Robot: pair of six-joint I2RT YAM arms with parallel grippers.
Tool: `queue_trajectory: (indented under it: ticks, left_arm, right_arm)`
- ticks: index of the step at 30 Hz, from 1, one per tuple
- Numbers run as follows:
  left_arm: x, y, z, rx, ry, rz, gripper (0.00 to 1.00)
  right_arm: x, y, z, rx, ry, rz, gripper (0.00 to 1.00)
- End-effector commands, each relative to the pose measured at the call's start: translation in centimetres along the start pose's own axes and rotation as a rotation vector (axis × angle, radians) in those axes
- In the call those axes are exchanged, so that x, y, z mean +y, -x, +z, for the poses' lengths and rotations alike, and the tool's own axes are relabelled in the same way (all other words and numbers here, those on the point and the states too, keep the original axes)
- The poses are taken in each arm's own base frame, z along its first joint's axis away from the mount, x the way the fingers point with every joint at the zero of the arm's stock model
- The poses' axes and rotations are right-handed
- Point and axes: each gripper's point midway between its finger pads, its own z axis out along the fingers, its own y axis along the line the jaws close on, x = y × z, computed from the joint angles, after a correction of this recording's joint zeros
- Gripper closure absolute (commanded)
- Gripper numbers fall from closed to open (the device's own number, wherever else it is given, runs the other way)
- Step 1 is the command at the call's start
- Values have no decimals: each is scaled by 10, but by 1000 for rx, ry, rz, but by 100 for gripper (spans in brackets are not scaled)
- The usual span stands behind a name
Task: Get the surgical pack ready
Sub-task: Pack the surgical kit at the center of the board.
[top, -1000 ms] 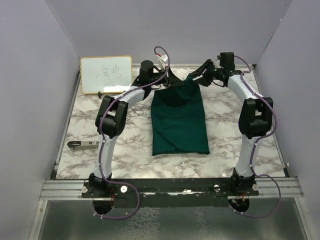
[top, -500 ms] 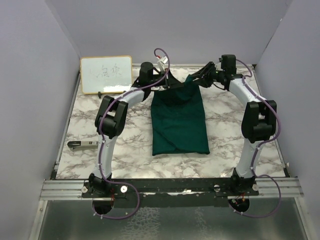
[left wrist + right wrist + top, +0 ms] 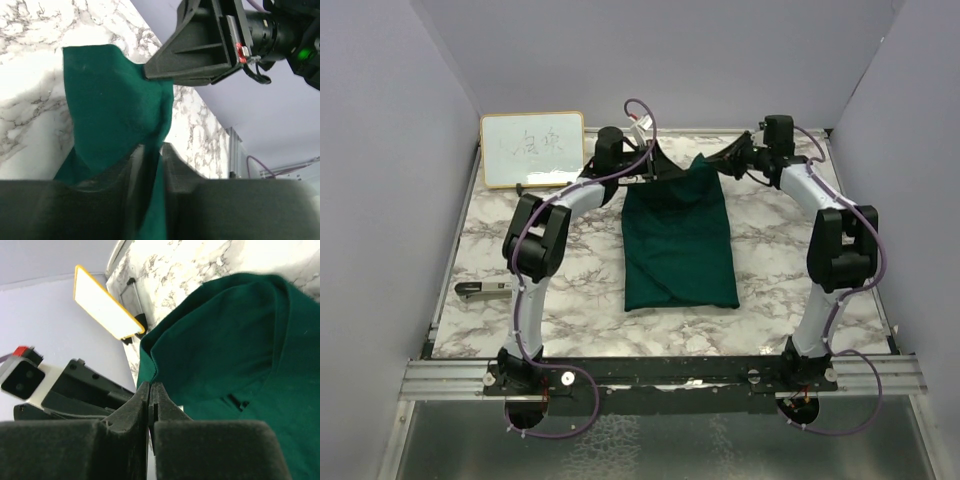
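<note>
The dark green drape (image 3: 680, 250) of the surgical pack lies folded into a long bundle in the middle of the marble table (image 3: 780, 235). Its far end is lifted between both grippers. My left gripper (image 3: 655, 172) is right of the middle of that end. In the left wrist view its jaws (image 3: 152, 150) stand slightly apart, and a fold of drape (image 3: 110, 100) hangs loosely between them. My right gripper (image 3: 722, 162) is at the far right corner. In the right wrist view its jaws (image 3: 150, 386) are pressed together on the drape's edge (image 3: 225, 340). No tray, instruments or gauze show.
A wood-framed whiteboard (image 3: 532, 148) leans at the back left. A slim tool (image 3: 485, 289) lies near the table's left edge. Grey walls enclose the table on three sides. The arm bases sit on a rail (image 3: 660, 372) along the near edge.
My right gripper shut on the drape. My left gripper's jaws parted slightly around the cloth.
</note>
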Motion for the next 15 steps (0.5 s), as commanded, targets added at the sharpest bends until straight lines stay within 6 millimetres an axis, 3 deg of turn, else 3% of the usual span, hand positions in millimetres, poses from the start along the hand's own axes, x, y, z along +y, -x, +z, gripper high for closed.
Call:
queue_trajectory:
  ticks: [1,5,12,15]
  left_arm:
    - [-30,25,-15,-75,11,14,62]
    - [-27,23,-34,-99,62,-57,43]
    - [-45,30,-76,-109,168,-16,36]
    - [-49,30,-92,-83,271,35,34]
  right_arm:
    - [39,-17,-35,-7,100,-75,99]
    - [32,-43,-56,2,99,-61,99]
    - [-2,-100,-90,36,29,16,99]
    - [-8,-128,-107,41,16,44,99]
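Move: Beyond the middle of the green drape pack, the right hand already pinches the drape's far corner; the pack's middle lies about 20 cm back, 7 cm left and 12 cm below that hand. From the left hand, whose fingers are just beginning to part on the same raised flap, the pinched corner is some 7 cm right and 4 cm ahead at much the same height, and the pack's middle about 18 cm back, straight in line and 14 cm below. Drawing the pinched corner back over the folded pack, the right hand travels about 13 cm towards the base, first rising some 3 cm and then starting to sink, its fingers staying shut. The left fingers open wide and let go of the flap, and that hand withdraws about 6 cm to the left, rising and easing back, with a slight counter-clockwise turn. ##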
